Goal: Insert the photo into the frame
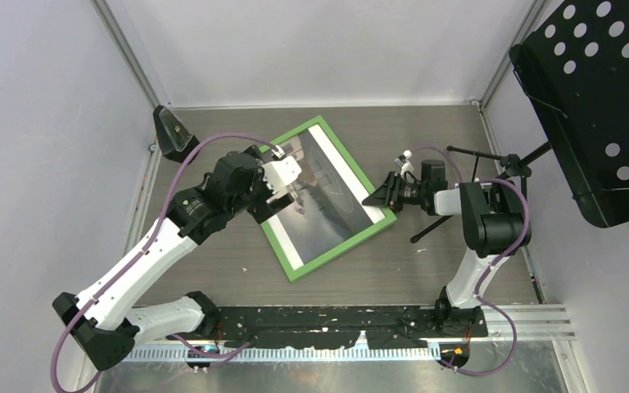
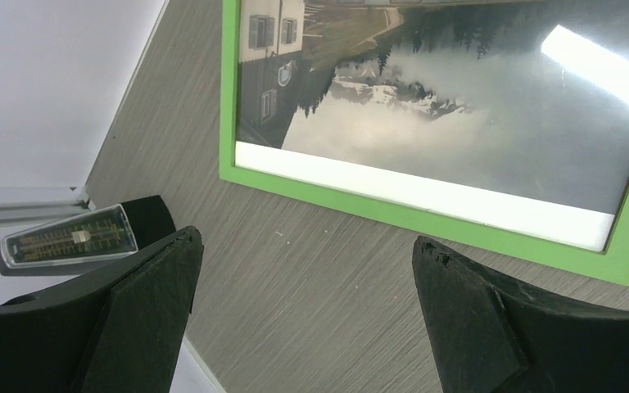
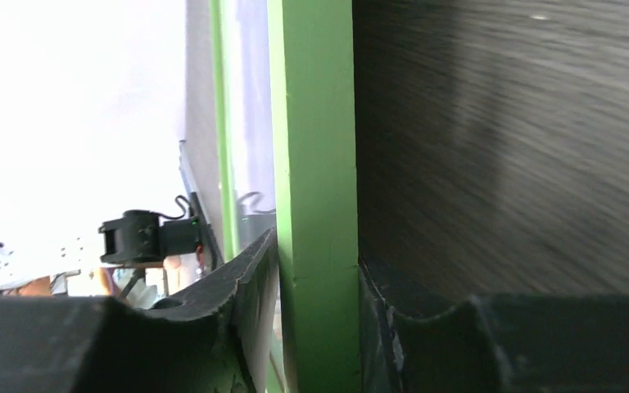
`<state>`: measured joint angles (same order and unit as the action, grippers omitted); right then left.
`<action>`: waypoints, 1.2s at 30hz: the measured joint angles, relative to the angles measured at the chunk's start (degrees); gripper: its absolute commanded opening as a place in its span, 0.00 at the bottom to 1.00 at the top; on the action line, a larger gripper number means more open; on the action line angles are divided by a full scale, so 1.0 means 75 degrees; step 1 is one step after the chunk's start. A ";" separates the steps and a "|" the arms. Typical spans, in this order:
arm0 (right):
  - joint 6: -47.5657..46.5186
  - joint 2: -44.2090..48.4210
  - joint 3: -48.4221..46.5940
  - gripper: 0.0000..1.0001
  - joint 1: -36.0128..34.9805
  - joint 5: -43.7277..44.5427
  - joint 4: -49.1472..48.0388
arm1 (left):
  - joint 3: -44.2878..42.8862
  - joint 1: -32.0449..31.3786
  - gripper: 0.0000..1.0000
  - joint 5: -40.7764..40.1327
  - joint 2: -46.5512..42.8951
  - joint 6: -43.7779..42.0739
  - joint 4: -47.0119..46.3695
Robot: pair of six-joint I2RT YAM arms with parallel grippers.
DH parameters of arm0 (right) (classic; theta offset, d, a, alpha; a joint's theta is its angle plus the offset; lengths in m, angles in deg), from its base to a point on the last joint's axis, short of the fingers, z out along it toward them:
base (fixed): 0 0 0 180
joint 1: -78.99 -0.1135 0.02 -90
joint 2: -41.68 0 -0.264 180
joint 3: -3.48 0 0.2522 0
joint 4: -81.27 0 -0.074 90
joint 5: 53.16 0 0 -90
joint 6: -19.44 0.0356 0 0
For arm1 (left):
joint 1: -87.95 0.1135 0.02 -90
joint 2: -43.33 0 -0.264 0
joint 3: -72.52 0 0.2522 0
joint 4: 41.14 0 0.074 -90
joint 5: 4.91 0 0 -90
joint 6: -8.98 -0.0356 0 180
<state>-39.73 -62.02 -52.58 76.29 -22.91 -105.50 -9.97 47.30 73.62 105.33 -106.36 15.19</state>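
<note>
The frame [image 1: 340, 250] lies bright green face up, turned at an angle in the middle of the table. The photo [image 1: 332, 192], a grey misty mountain scene with a white house, sits inside it; the left wrist view shows the photo [image 2: 459, 106] with a white band next to the green frame [image 2: 426, 217]. My left gripper [image 1: 272, 205] hovers over the frame's left side. That left gripper [image 2: 307, 241] is open wide over bare table. My right gripper [image 1: 381, 196] is at the frame's right edge. There the right gripper [image 3: 318, 262] has both fingers against the green frame [image 3: 315, 123].
A black wedge-shaped device with a clear scale face [image 1: 172, 131] stands at the back left corner and shows in the left wrist view as the device [image 2: 70, 237]. A black perforated music stand [image 1: 598, 98] overhangs the right side, with its legs [image 1: 434, 228] on the table behind my right arm. White walls enclose the table.
</note>
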 measured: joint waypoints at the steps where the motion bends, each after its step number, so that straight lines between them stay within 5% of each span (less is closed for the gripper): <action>1: -0.0085 -0.0067 0.0000 0.46 0.0015 0.0134 0.0000 | 0.0006 0.0012 1.00 0.0000 0.0003 0.0006 -0.0012; 9: -0.0443 -0.0539 -0.0012 0.64 0.0146 0.0356 -0.0023 | 0.0012 0.0058 1.00 0.0000 0.0015 0.0090 -0.0166; 18: -0.0918 -0.0373 -0.0338 1.00 0.0175 -0.0067 0.0659 | 0.0085 0.0067 0.99 -0.0009 0.0052 0.0096 -0.0236; 27: -0.2716 0.0233 -0.0845 0.97 0.0178 0.0889 0.2876 | 0.0297 0.0458 0.99 0.0303 0.0239 0.0312 -0.0277; 36: -0.3692 0.0449 -0.1192 0.96 0.0169 0.1565 0.4092 | 0.0501 0.1588 0.98 0.1035 0.1920 0.1606 -0.0248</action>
<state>-67.42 -58.66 -61.52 77.56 -11.17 -74.81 -6.21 59.22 81.38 119.73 -94.32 13.33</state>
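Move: The right fingers are still around the green frame's right rail, a few centimetres off the table; from there the photo's centre lies level, about 13 cm left and 4 below, the frame's right corner 7 cm back and 5 right. The open left hand is high above the left rail, whose middle lies about 24 cm down, 2 ahead and 2 right; near the table, the near corner is some 14 cm back and 8 right. The right hand dips about 3 cm with the loosening frame rail, opens wide to let go, rises slightly, then backs off some 4 cm to the right, its left-pointing fingers tipping about 20 degrees further down. The left hand hovers wide open, then drops about 10 cm towards the left rail, also going forward and left, tipping down and turning counter-clockwise. ##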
